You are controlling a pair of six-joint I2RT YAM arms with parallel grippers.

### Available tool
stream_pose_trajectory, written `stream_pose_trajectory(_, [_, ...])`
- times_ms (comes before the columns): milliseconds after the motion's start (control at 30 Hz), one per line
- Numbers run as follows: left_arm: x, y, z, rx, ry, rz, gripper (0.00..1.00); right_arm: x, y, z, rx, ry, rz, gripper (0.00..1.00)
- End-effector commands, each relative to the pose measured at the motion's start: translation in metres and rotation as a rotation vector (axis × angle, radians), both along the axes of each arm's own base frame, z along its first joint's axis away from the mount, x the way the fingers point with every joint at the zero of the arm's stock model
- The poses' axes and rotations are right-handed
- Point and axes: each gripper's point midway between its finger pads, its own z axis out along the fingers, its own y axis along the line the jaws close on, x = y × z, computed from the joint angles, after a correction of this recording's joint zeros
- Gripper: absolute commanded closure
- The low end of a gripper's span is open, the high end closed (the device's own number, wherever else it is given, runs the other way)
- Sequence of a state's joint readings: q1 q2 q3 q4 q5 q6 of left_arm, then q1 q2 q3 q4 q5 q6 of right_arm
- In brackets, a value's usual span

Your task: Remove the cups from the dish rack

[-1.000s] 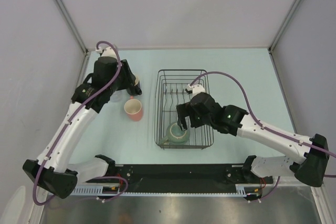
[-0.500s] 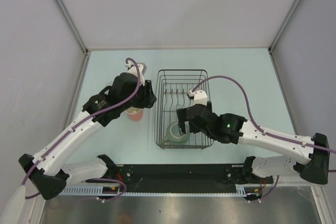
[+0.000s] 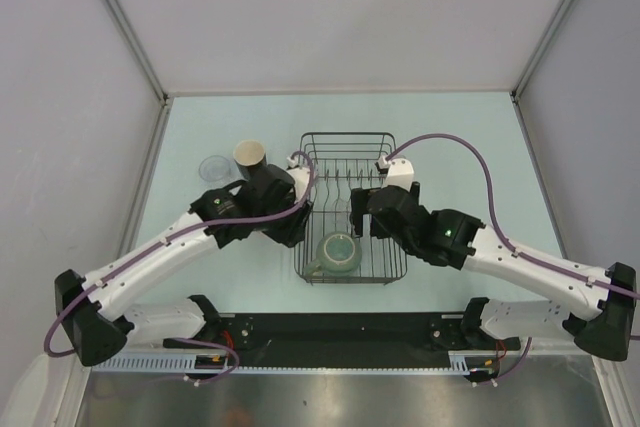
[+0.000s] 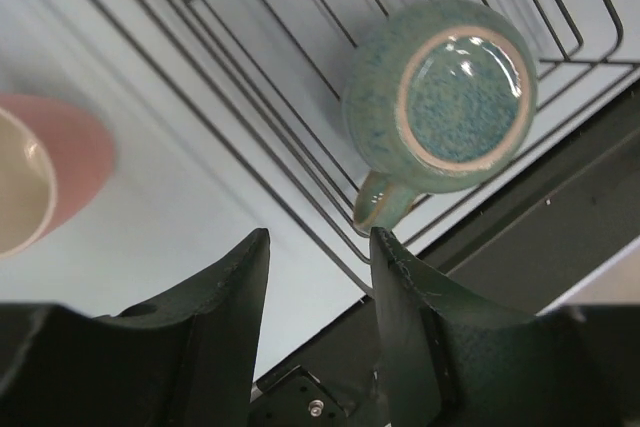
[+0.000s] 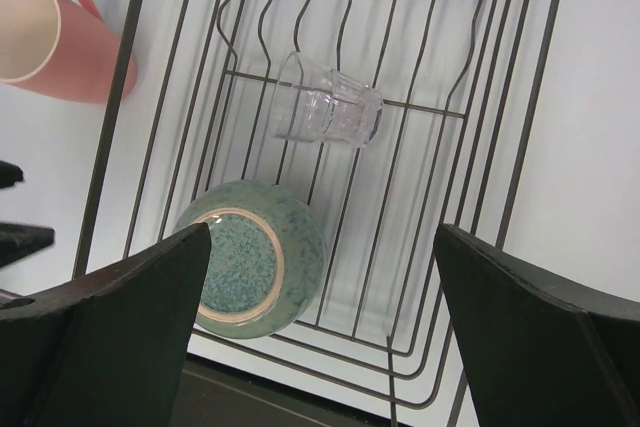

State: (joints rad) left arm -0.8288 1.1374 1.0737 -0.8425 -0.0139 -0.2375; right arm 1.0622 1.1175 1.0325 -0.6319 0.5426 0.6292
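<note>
The black wire dish rack (image 3: 347, 134) stands mid-table. A sage-green handled mug (image 3: 340, 252) (image 4: 450, 97) (image 5: 255, 257) sits upside down in its near end, and a clear glass tumbler (image 5: 328, 102) lies on its side further in. Left of the rack a salmon-pink cup (image 4: 40, 182) (image 5: 55, 42) stands on the table, hidden under my left arm from above. A dark pale-rimmed cup (image 3: 249, 157) and another clear tumbler (image 3: 213, 165) stand at the far left. My left gripper (image 3: 293, 230) (image 4: 318, 277) is open and empty by the rack's left rim. My right gripper (image 3: 358, 215) (image 5: 325, 277) hangs wide open above the rack.
A black rail (image 3: 340, 332) runs along the table's near edge, just in front of the rack (image 5: 117, 97). Grey walls (image 3: 340, 17) enclose the table at the back and both sides.
My left arm has swung right from the far-left cups to the rack's left side, uncovering the dark cup and tumbler. My right gripper has drawn back from the green mug toward the rack's middle.
</note>
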Motion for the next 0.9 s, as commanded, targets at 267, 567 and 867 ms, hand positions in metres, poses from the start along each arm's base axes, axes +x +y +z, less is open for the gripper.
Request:
stream_pose_trajectory(267, [-0.042,-0.043,-0.014,-0.011,0.030,-0.278,0.50,0.006,0.006,0.001,0.041,-0.015,-0.022,0.01])
stream_pose_trajectory(567, [-0.048,-0.049,-0.078,0.070,0.122,-0.299,0.51,0.005,-0.004,0.002,0.048,-0.031,-0.032,0.00])
stream_pose_trajectory(867, [-0.053,-0.064,-0.108,0.069,0.204,-0.323,0.52,0.004,-0.017,0.003,0.045,-0.035,-0.046,0.00])
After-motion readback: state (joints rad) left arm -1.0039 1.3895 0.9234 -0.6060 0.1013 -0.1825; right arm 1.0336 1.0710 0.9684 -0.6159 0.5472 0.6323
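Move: The green mug lies bottom-up in the near end of the rack, its middle about 10 cm to the right of the left hand, 2 cm back and 12 cm below; its handle juts back-left, about 5 cm back and 5 cm right of that hand. A glass in the rack is some 8 cm ahead, 13 cm right, and the pink mug on the table 9 cm ahead, 9 cm left, both about 13 cm down. From the right hand the green mug is roughly 10 cm left, 5 cm back and 15 cm below. The green mug's handle is what the left hand goes for: it first slides back and to the right about 6 cm, nearly level, turning some 15 degrees clockwise, then sinks about 8 cm, edging a little farther right and tipping slightly steeper. Its half-open fingers come down astride the handle without closing; whether they touch it can't be seen. ##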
